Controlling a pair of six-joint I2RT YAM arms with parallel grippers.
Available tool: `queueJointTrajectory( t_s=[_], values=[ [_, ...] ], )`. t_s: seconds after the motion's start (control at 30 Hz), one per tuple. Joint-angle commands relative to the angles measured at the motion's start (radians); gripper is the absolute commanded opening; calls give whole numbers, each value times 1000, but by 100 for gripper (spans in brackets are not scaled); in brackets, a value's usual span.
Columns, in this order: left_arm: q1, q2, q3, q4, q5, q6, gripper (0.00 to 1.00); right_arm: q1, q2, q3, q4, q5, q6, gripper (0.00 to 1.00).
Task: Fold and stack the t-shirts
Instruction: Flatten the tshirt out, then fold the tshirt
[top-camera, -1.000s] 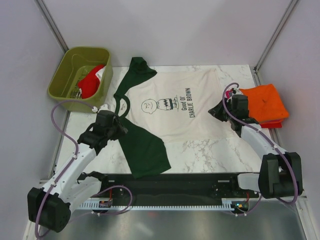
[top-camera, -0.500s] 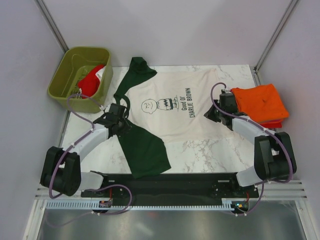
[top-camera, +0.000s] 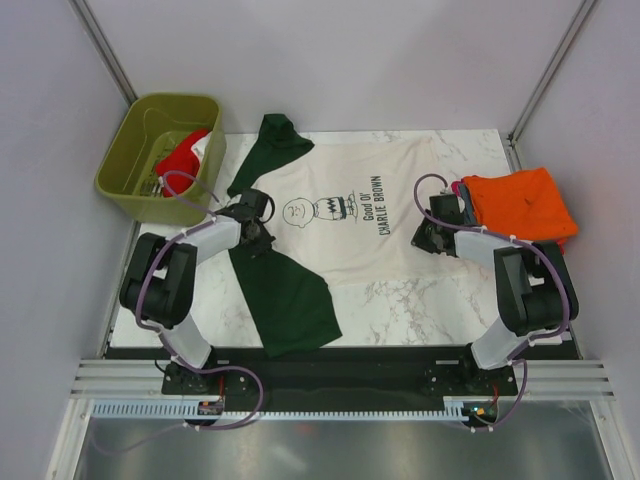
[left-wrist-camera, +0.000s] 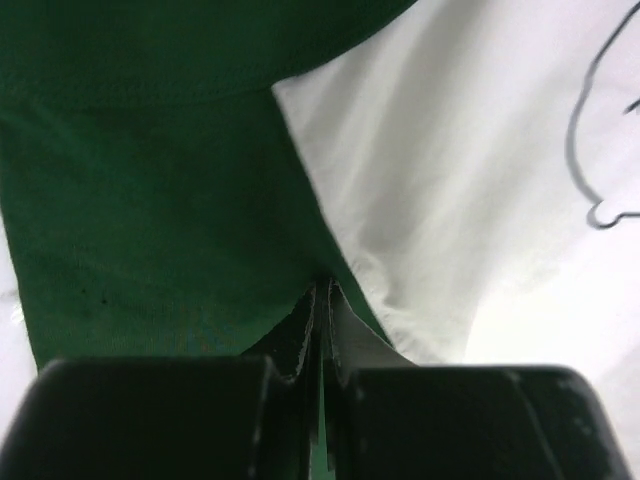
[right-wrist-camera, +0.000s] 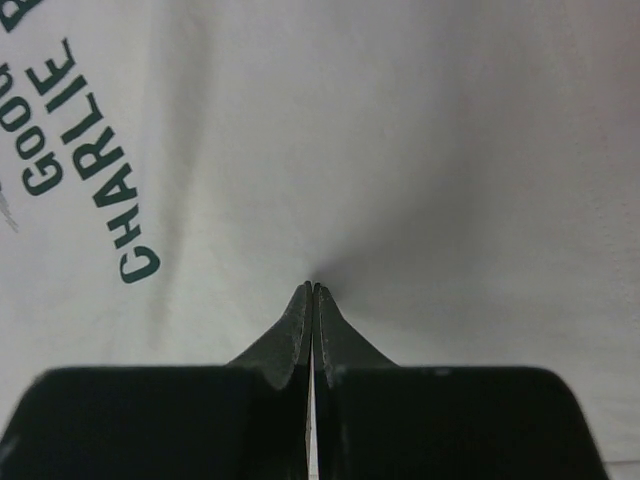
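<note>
The cream t-shirt (top-camera: 345, 245) with the "Charlie Brown" print lies spread flat, its dark green sleeves (top-camera: 285, 295) out to the left. My left gripper (top-camera: 257, 222) is shut, pinching the cloth at the seam where the near green sleeve (left-wrist-camera: 150, 200) meets the cream body (left-wrist-camera: 480, 150). My right gripper (top-camera: 426, 233) is shut on the cream cloth (right-wrist-camera: 420, 150) in from the shirt's hem edge, beside the lettering (right-wrist-camera: 90, 170). In both wrist views the cloth puckers at the fingertips. A folded orange t-shirt (top-camera: 520, 203) lies at the right, with a red one showing beneath it.
An olive-green bin (top-camera: 130, 150) stands at the back left, a red shirt (top-camera: 180, 165) inside it. The marble tabletop (top-camera: 420, 300) shows bare in front of the shirt. Walls close in on both sides.
Both arms have lowered onto the cream shirt. The left gripper has gone from slightly open to shut on its cloth; the right was already almost shut. The shirt itself has not shifted.
</note>
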Motion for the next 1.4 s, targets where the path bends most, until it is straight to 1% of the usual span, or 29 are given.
queueJointTrajectory(
  t_s=[0.0,0.13,0.23,0.37,0.53,0.6,0.63,0.73,0.77,0.83,0.87,0.93,0.97,1.0,1.07,1.17,1.23,1.33,1.37],
  values=[
    [10,66,78,8,-31,-49,2,4,43,35,5,38,39,0],
    [47,141,140,-6,-23,-44,2,2,96,50,-1,60,81,0],
    [73,213,209,-6,-15,-25,2,2,141,93,-4,51,93,0],
    [92,276,316,-47,-43,-17,2,2,199,166,-15,51,109,0],
    [115,325,393,-55,-46,-5,2,2,224,226,-32,58,112,0],
    [115,341,430,-73,-40,26,2,1,216,254,-61,44,98,0],
    [115,333,431,-73,-26,72,2,1,186,254,-66,37,89,0],
    [104,219,355,-23,-31,121,2,1,121,217,-69,40,60,6],
    [104,130,280,-1,-29,130,2,2,76,196,-73,44,52,11],
    [102,45,215,26,-29,144,2,2,25,165,-75,46,41,17],
    [102,-1,170,25,-25,150,2,2,-26,136,-77,49,26,21],
    [102,-120,122,23,1,167,9,1,-98,102,-84,58,21,22],
    [104,-159,68,20,11,172,16,1,-121,67,-90,64,18,22],
    [102,-243,37,22,34,176,31,-1,-144,50,-95,72,21,22],
    [101,-320,-56,16,37,177,45,-5,-218,-15,-104,104,39,22],
    [101,-469,-166,-15,63,161,52,-22,-320,-106,-104,135,73,23],
    [101,-554,-210,-36,80,131,52,-38,-377,-141,-107,155,95,24],
    [101,-618,-269,-102,92,83,54,-84,-394,-180,-110,178,116,29],
    [102,-650,-291,-115,107,77,60,-108,-388,-181,-122,182,119,29]
  ],
)
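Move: Both shut grippers are already down at the cloth, the t-shirt's white body lying between them. From the left hand its middle is some 10 cm ahead and 18 cm right, the green collar about 8 cm ahead and 5 cm left, and the near green sleeve 15 cm back and 5 cm right. From the right hand the body's middle is about 10 cm ahead and 17 cm left, and the lettering 10 cm ahead and 9 cm left. All lie about 1 cm below the hands. Forward, low and level, both hands push the near side of the t-shirt away from the base with shut fingertips, the left going about 11 cm from the near shoulder seam, the right only half as far. Then both come free, rise and draw back towards the near edge, the right also veering right, while the left fingers open halfway and the right ones about a quarter. ##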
